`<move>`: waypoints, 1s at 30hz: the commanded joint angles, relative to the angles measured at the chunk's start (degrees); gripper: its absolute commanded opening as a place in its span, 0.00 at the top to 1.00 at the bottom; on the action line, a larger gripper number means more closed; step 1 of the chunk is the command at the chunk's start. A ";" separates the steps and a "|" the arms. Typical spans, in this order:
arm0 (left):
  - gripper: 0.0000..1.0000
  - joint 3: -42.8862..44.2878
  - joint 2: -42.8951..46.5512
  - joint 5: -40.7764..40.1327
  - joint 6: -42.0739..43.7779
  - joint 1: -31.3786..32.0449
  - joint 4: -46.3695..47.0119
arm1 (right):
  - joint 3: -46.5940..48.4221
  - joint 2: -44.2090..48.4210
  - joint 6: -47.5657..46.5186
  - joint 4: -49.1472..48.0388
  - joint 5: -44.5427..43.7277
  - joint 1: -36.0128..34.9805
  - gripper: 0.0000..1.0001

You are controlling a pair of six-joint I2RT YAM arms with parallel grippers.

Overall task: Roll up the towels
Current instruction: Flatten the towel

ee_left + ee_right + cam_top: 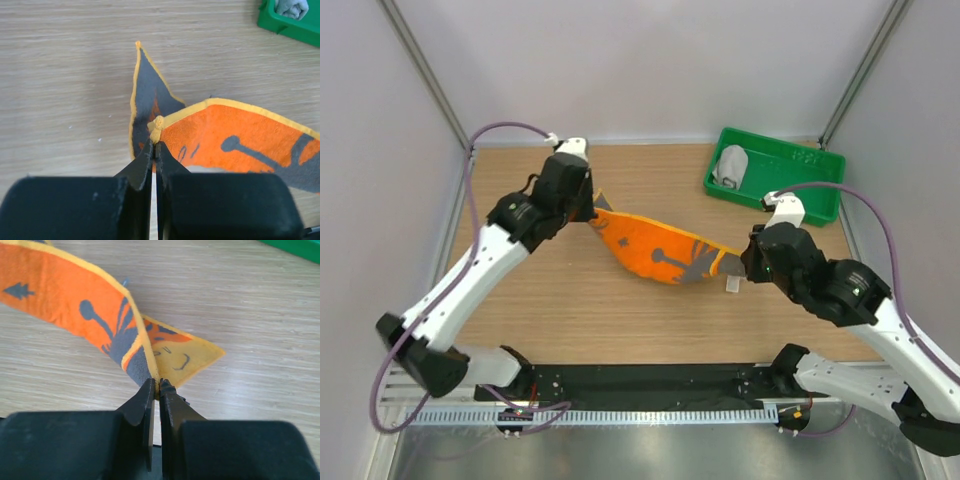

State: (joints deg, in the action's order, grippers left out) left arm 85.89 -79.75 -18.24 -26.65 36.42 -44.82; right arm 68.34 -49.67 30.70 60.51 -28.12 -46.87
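An orange and yellow patterned towel (660, 252) with grey backing hangs stretched between both arms over the table's middle. My left gripper (588, 212) is shut on the towel's left edge (157, 131), pinching the yellow hem. My right gripper (742, 266) is shut on the towel's right end (150, 365), where a yellow corner sticks out past the fingers. A plain light grey towel (731, 165) lies bunched in the green tray, also visible in the left wrist view as a grey towel (292, 7).
The green plastic tray (790, 190) stands at the back right, just behind my right arm; its rim (285, 27) shows in the left wrist view. White walls close in the wooden table (570, 310) on three sides.
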 commanded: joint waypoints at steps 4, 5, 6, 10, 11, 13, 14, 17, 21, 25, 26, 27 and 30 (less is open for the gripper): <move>1.00 -7.30 18.61 -4.52 -0.77 0.14 -10.27 | 0.57 8.44 -2.22 -4.78 2.18 -0.06 0.99; 1.00 -7.57 20.84 -4.52 -0.94 0.14 -11.25 | 0.22 9.75 -2.05 -5.14 2.45 -0.06 0.99; 1.00 -7.66 23.03 -4.61 -1.12 0.14 -12.21 | -0.13 10.81 -1.87 -5.05 3.06 -0.15 0.99; 0.99 -6.53 32.71 -5.75 -2.09 0.14 -17.66 | -1.54 16.43 -2.05 -4.79 5.00 -0.15 0.99; 0.99 -5.39 34.55 -6.89 -2.52 0.14 -20.80 | -2.50 16.97 -1.61 -4.44 5.00 -0.06 0.99; 0.98 -5.03 35.27 -7.68 -2.70 0.14 -23.72 | -3.99 18.37 -0.38 -4.52 3.87 -0.15 0.99; 0.97 -5.64 35.36 -7.95 -2.87 0.14 -24.96 | -5.91 18.12 1.80 -4.35 3.17 -0.15 0.99; 0.98 -12.92 33.70 -8.22 -4.19 0.14 -23.57 | -8.21 12.62 6.46 -3.83 -0.43 -0.06 0.99; 1.00 -21.45 24.75 -3.31 -10.33 -0.74 -12.88 | -11.12 -0.22 9.47 -6.27 -4.92 0.29 0.99; 1.00 -24.63 8.96 3.81 -11.22 -7.32 -3.12 | -10.68 -12.89 6.05 -13.56 -1.52 7.74 0.99; 1.00 -24.71 6.56 4.35 -11.23 -8.64 -1.43 | -10.94 -15.00 5.08 -17.75 0.50 10.20 0.99; 1.00 -24.54 4.44 4.61 -11.05 -11.00 0.33 | -11.03 -17.98 3.42 -19.71 4.96 15.18 0.99; 1.00 -21.30 -3.29 4.97 -10.61 -12.87 3.15 | -10.16 -22.04 1.13 -26.05 7.19 19.44 0.99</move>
State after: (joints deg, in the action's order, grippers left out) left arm 60.84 -81.01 -14.92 -36.10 25.47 -49.06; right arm 56.58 -70.98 34.92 44.31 -24.08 -31.42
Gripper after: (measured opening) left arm 0.008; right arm 0.118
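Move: Hanging from both shut grippers, the orange towel has its middle about 15 cm to the left hand's right, 6 cm back and 10 cm lower. The bare table where its left far corner should lie is some 4 cm back, 9 cm left and 26 cm below that hand. For the right hand, its corner's spot is about 9 cm ahead, 2 cm right and 25 cm down; the grey rolled towel in the green tray lies 40 cm ahead, 3 cm right and 22 cm down. Swinging the orange towel like a sheet, both hands keep their pinch on its corners. They first draw back and up, the left by about 15 cm back and as much to its left, the right only some 4 cm back. Then both whip down towards the table and forward, left about 25 cm down, right nearly 20, fingers tipping downward and the corners spread wider apart. ##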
